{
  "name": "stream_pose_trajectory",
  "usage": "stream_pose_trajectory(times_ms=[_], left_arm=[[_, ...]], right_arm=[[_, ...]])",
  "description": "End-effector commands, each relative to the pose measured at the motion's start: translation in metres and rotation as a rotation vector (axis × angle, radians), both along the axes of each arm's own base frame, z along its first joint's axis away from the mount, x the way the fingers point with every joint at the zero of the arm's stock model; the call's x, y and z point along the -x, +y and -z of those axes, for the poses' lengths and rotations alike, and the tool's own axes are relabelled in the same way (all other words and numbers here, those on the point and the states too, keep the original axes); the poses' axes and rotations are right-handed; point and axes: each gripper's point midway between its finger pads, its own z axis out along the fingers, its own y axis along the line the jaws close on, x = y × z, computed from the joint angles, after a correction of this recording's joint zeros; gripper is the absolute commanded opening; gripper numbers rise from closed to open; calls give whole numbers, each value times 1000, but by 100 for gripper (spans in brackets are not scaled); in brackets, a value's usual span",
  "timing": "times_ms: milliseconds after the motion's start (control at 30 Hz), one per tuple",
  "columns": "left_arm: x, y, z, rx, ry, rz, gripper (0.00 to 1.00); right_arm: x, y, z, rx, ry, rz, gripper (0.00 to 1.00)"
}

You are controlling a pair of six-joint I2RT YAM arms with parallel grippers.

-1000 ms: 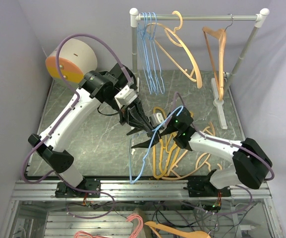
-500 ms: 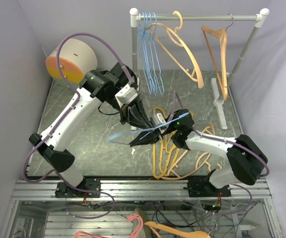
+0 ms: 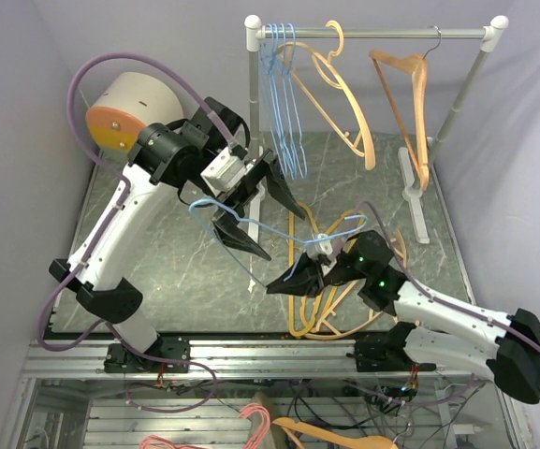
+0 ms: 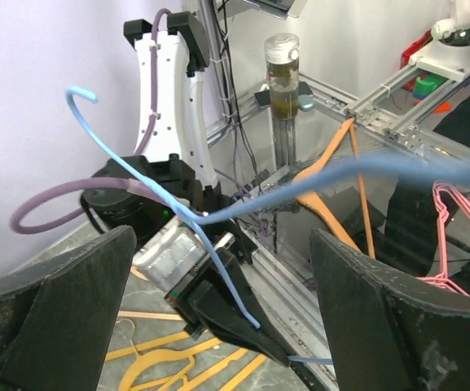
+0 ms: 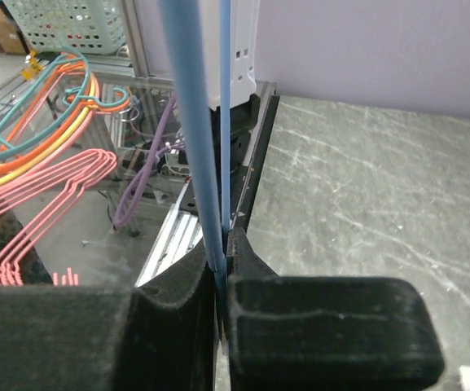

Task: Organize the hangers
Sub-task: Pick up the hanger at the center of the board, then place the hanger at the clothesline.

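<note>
A light-blue wire hanger (image 3: 251,224) hangs in the air over the middle of the table, its hook pointing right. My right gripper (image 3: 271,287) is shut on its wire, which the right wrist view shows pinched between the pads (image 5: 222,269). My left gripper (image 3: 286,236) stands wide open around the hanger's body, touching nothing. In the left wrist view the blue hanger (image 4: 137,175) runs between my spread fingers (image 4: 55,314). On the rack rail (image 3: 372,34) hang several blue wire hangers (image 3: 284,112), an orange one (image 3: 349,98) and a tan one (image 3: 412,103). More orange hangers (image 3: 321,304) lie piled on the table.
A cream roll with an orange face (image 3: 124,112) sits at the back left. The rack's white foot (image 3: 417,201) lies on the table's right side. Pink hangers (image 5: 39,191) and other coloured ones lie below the table's near edge, beside a green basket (image 5: 72,20).
My left gripper let go of the blue hanger, opened wide and drew back to the upper left. The right gripper shut on the hanger and pulled toward the near right; the hanger swung flat.
</note>
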Motion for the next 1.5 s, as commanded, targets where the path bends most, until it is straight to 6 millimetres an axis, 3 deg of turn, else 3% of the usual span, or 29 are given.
stream_pose_trajectory(times_ms=[0,67,133,200,300,400,500,600,700,900,1067,1267,1467], left_arm=[[-4,2,-10,15,-69,-33,99],[-16,0,-12,-4,-145,-97,99],[-41,-8,-20,-63,-162,-242,99],[-74,-12,-33,-96,-171,-456,99],[-137,-1,-57,-83,-226,-843,99],[-200,34,-92,-11,-257,-1274,99],[-228,72,-125,76,-280,-1556,99],[-247,122,-149,145,-284,-1860,99],[-248,163,-162,177,-287,-2072,99],[-231,192,-172,206,-258,-2161,99],[-228,197,-142,56,-325,-2147,99],[-222,250,-126,36,-243,-2348,99],[-214,264,-94,-51,-172,-2337,99]], right_arm=[[3,-4,28,105,106,122,0],[11,-2,41,169,107,169,0],[17,1,56,247,101,220,0],[18,4,73,323,119,258,0],[15,6,93,390,144,321,0],[5,5,106,409,178,408,0],[-1,5,115,406,233,463,0],[-12,1,127,456,309,569,0],[-19,-8,135,524,384,664,0],[-20,-26,143,573,561,831,0],[-27,-50,143,551,672,997,0],[-16,-69,149,640,749,1079,0],[-39,-100,138,713,729,1385,0]])
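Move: The right hand, already gripping the blue hanger, is over the front left of the yellow hangers: their middle lies about 15 cm ahead, 11 cm to its right and 24 cm below, while the rod end with the hung blue hangers is some 43 cm ahead, 2 cm left and 30 cm up. For the open left hand, the held hanger's middle is about 10 cm straight below, and the drawer box roughly 50 cm ahead, 40 cm left and 33 cm below. Keeping its pinch on the blue hanger, the right hand sinks about 15 cm towards the yellow hangers, first easing back a little, then, once low, drifting some 7 cm right as the wrist turns clockwise and tips from pointing left to pointing ahead-left and down. The left hand, fingers already open and staying so, clears away from the hanger, sweeping forward and then left about 25 cm each way, rising some 15 cm before sinking slightly, and swinging counter-clockwise until it points forward towards the back of the board. ##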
